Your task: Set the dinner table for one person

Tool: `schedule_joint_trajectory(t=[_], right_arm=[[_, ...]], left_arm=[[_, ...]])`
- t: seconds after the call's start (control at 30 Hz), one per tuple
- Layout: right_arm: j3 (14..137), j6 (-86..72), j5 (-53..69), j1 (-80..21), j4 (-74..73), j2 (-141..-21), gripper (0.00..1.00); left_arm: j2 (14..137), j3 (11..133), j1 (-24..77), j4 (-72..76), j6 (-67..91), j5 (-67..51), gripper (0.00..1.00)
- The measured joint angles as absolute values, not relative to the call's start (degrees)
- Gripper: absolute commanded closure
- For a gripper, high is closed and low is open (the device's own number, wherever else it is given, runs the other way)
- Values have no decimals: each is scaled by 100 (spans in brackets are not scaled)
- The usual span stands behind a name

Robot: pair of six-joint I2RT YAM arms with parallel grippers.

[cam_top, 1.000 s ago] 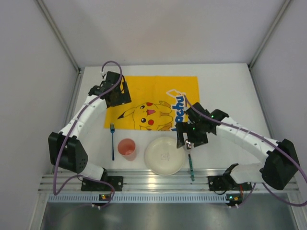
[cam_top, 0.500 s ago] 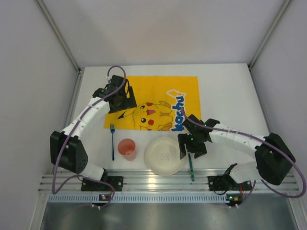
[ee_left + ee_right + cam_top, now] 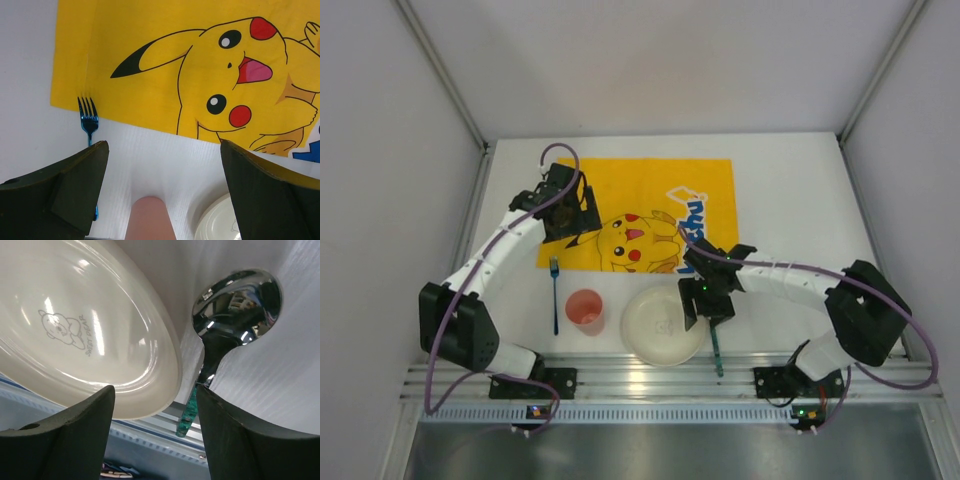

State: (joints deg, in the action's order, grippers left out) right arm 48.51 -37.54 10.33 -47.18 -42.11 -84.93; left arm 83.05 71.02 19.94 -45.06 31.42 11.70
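The white dinner table (image 3: 790, 200) carries a yellow cartoon placemat (image 3: 640, 190). A cream plate (image 3: 663, 325), a pink cup (image 3: 585, 308), a blue fork (image 3: 555, 295) and a green-handled spoon (image 3: 718, 345) lie near the front rail. My right gripper (image 3: 703, 312) is open and low over the plate's right rim. In the right wrist view its jaws (image 3: 155, 435) straddle the plate's (image 3: 75, 325) edge, with the spoon (image 3: 235, 300) just beside it. My left gripper (image 3: 567, 228) is open and empty above the placemat's left edge. Its wrist view shows the fork (image 3: 89, 117) and cup (image 3: 148, 220).
A slotted aluminium rail (image 3: 640, 375) runs along the table's near edge. Grey walls with metal posts close in the left, right and back. The spoon's handle reaches onto the rail. The fork lies left of the cup, its tines touching the placemat's edge.
My right gripper has moved left and down from beside the placemat to the plate's right rim. My left gripper has shifted only slightly. The objects have not moved.
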Motion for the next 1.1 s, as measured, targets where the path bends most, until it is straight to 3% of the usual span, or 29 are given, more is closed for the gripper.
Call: schedule_joint_trajectory(t=[0.17,0.37,0.47,0.5,0.53,0.8,1.1], right_arm=[[5019,-3726,1011,-4757,-4158,-8632,41],[5061,-3660,954,-4762,-4139,-8847,62],[5065,-3632,893,-4764,-4139,-9008,82],[5065,-3618,875,-4764,-4134,-9065,97],[5072,-3607,878,-4766,-4132,-9098,100],[5791,-3573,679,-4827,-4733,-9015,100],[9089,-3183,-174,-4370,-5931,-9531,100]], left_arm=[[8289,7102,1994,-4506,3140,1208,1],[8291,7105,1994,-4506,3135,1210,1],[8318,7111,1994,-4506,3133,1205,1],[8331,7113,1994,-4506,3133,1205,1],[8342,7113,1994,-4506,3131,1203,1],[8405,7116,1994,-4506,3098,1201,1],[8372,7585,1997,-4593,2995,1273,1]])
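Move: The plate's near-right rim is already between the right hand's open fingers, its middle about 9 cm left of that hand, level with it front to back and some 2 cm lower. The spoon lies about 3 cm right and 3 cm back, the cup about 27 cm left and 1 cm ahead, the yellow cloth's middle roughly 27 cm ahead and 15 cm left. From the left hand, the plate is about 20 cm back, 18 cm right and 14 cm below. The plate's right rim is pinched as the right hand edges less than 1 cm forward and left, sinks about 2 cm and shuts its fingers. It then carries the plate up some 14 cm and forward 12, with 4 cm to the left, towards the cloth, fingertips swinging forward about 20 degrees. The open left hand waits, rising 2–3 cm only at the end. ##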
